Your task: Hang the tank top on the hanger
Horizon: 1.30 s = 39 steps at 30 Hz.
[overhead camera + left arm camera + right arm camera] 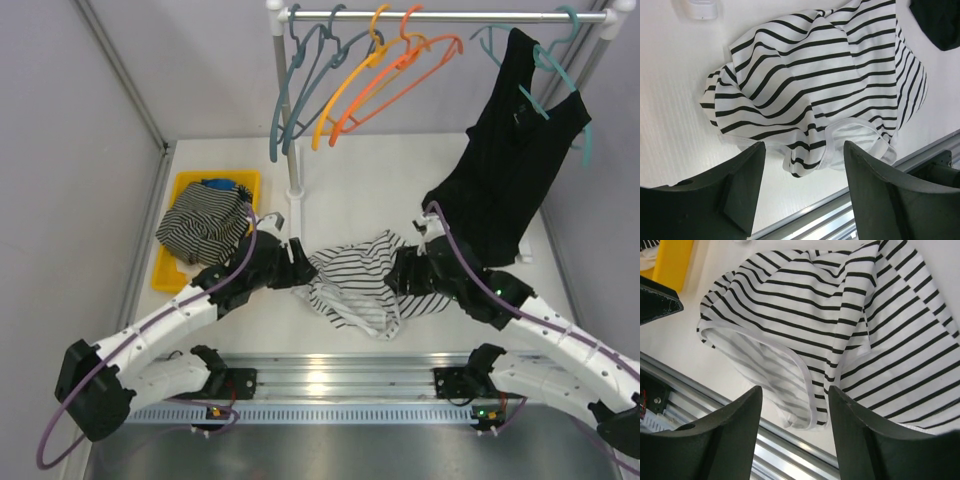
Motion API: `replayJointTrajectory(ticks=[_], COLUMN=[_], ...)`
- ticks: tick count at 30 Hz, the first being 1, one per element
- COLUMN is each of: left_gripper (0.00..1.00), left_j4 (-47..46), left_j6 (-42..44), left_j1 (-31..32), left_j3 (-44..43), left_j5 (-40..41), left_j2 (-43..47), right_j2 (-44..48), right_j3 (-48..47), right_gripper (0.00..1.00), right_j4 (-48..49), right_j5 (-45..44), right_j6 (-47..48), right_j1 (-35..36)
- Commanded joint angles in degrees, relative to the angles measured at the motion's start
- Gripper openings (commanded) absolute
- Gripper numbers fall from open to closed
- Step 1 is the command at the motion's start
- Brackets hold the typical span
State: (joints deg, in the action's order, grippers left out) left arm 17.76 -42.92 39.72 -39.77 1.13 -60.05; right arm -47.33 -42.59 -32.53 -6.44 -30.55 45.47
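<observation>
The white tank top [358,282] with thin black stripes lies crumpled on the table between my two arms. It fills the left wrist view [815,80] and the right wrist view [840,325]. The red-orange hanger [400,70] hangs on the rail at the back. My left gripper [300,268] is open and empty at the top's left edge, its jaws apart over a white-edged strap [850,145]. My right gripper [400,275] is open and empty above the middle of the top, jaws apart over a white-edged hem [805,375].
A yellow bin [205,230] at the left holds a darker, densely striped garment [203,226]. A black sleeveless top [510,160] hangs on a teal hanger at the right. Teal hangers [300,80] and a yellow-amber hanger [350,85] hang on the rail [440,15]. A metal track [340,375] runs along the near edge.
</observation>
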Motion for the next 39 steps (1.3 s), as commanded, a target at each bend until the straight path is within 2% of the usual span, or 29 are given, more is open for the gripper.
replayJointTrajectory(ticks=[1, 6, 8, 9, 11, 14, 17, 20, 25, 29, 39], left_gripper=[0.69, 0.69, 0.69, 0.69, 0.69, 0.68, 0.68, 0.68, 0.68, 0.68, 0.68], left_j4=[3.86, 5.09, 5.09, 5.18, 5.27, 4.83, 4.3, 4.3, 4.74, 5.0, 5.35], left_j6=[1.78, 1.78, 1.96, 2.05, 2.13, 2.05, 1.87, 2.13, 2.4, 2.4, 2.14], left_j1=[-0.26, -0.26, -0.26, -0.26, -0.26, -0.26, -0.35, -0.35, -0.35, -0.35, -0.35], left_j3=[-2.77, -3.56, -3.82, -4.17, -4.35, -4.44, -4.27, -4.18, -3.91, -3.3, -2.59], left_j5=[-0.86, -2.88, -2.97, -3.06, -3.41, -3.94, -4.2, -4.29, -4.03, -3.85, -3.67], left_j2=[3.44, 5.56, 5.65, 5.65, 5.65, 5.47, 5.56, 5.73, 6.7, 7.76, 8.28], right_j2=[0.66, -4.6, -10.29, -12.33, -18.72, -28.12, -35.09, -39.67, -46.52, -48.47, -53.22], right_j3=[-7.67, -24.97, -32.43, -39.95, -50.07, -63.78, -72.07, -76.31, -83.08, -83.27, -86.79], right_gripper=[0.57, 0.64, 0.66, 0.68, 0.73, 0.73, 0.75, 0.77, 0.77, 0.77, 0.77], right_j4=[-4.97, -7.72, -9.12, -9.04, -7.9, -8.07, -5.09, 0.0, 2.38, 4.67, 0.55], right_j5=[-4.54, -14.47, -16.49, -17.98, -18.35, -16.33, -16.24, -16.33, -16.76, -17.21, -18.61], right_j6=[0.4, 4.26, 6.97, 7.86, 10.32, 11.38, 11.91, 12.0, 11.56, 11.39, 10.42], right_j1=[-0.65, -1.0, -1.87, -2.23, -4.5, -8.28, -10.05, -11.02, -11.2, -11.28, -11.2])
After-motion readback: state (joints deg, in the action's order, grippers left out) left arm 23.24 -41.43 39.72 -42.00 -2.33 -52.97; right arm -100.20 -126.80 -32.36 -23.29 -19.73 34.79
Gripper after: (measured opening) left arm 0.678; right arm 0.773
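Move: The orange hanger on the rail hangs about 29 cm ahead of the empty right hand, practically in line sideways (1 cm left) and some 31 cm higher. The yellow hanger is 4 cm to the left of it and 1 cm farther out; the black top hangs 20 cm ahead, 16 cm right and 18 cm above the hand. The tank top lies 9 cm below, 3 cm back and 3 cm left. From the left hand the orange hanger is some 28 cm ahead, 14 cm right, 34 cm up. Up and forward, fast, goes the right hand, leaving the tank top for the orange hanger: a steep climb of about 30 cm, then on forward to some 25 cm out, ending with a slower creep forward and slightly left. Its fingers tip up from slanting down to nearly level, swing clockwise and open wider, stopping close to the hanger's shoulder. The left hand, still open, rises a little and draws slightly back from the cloth. ##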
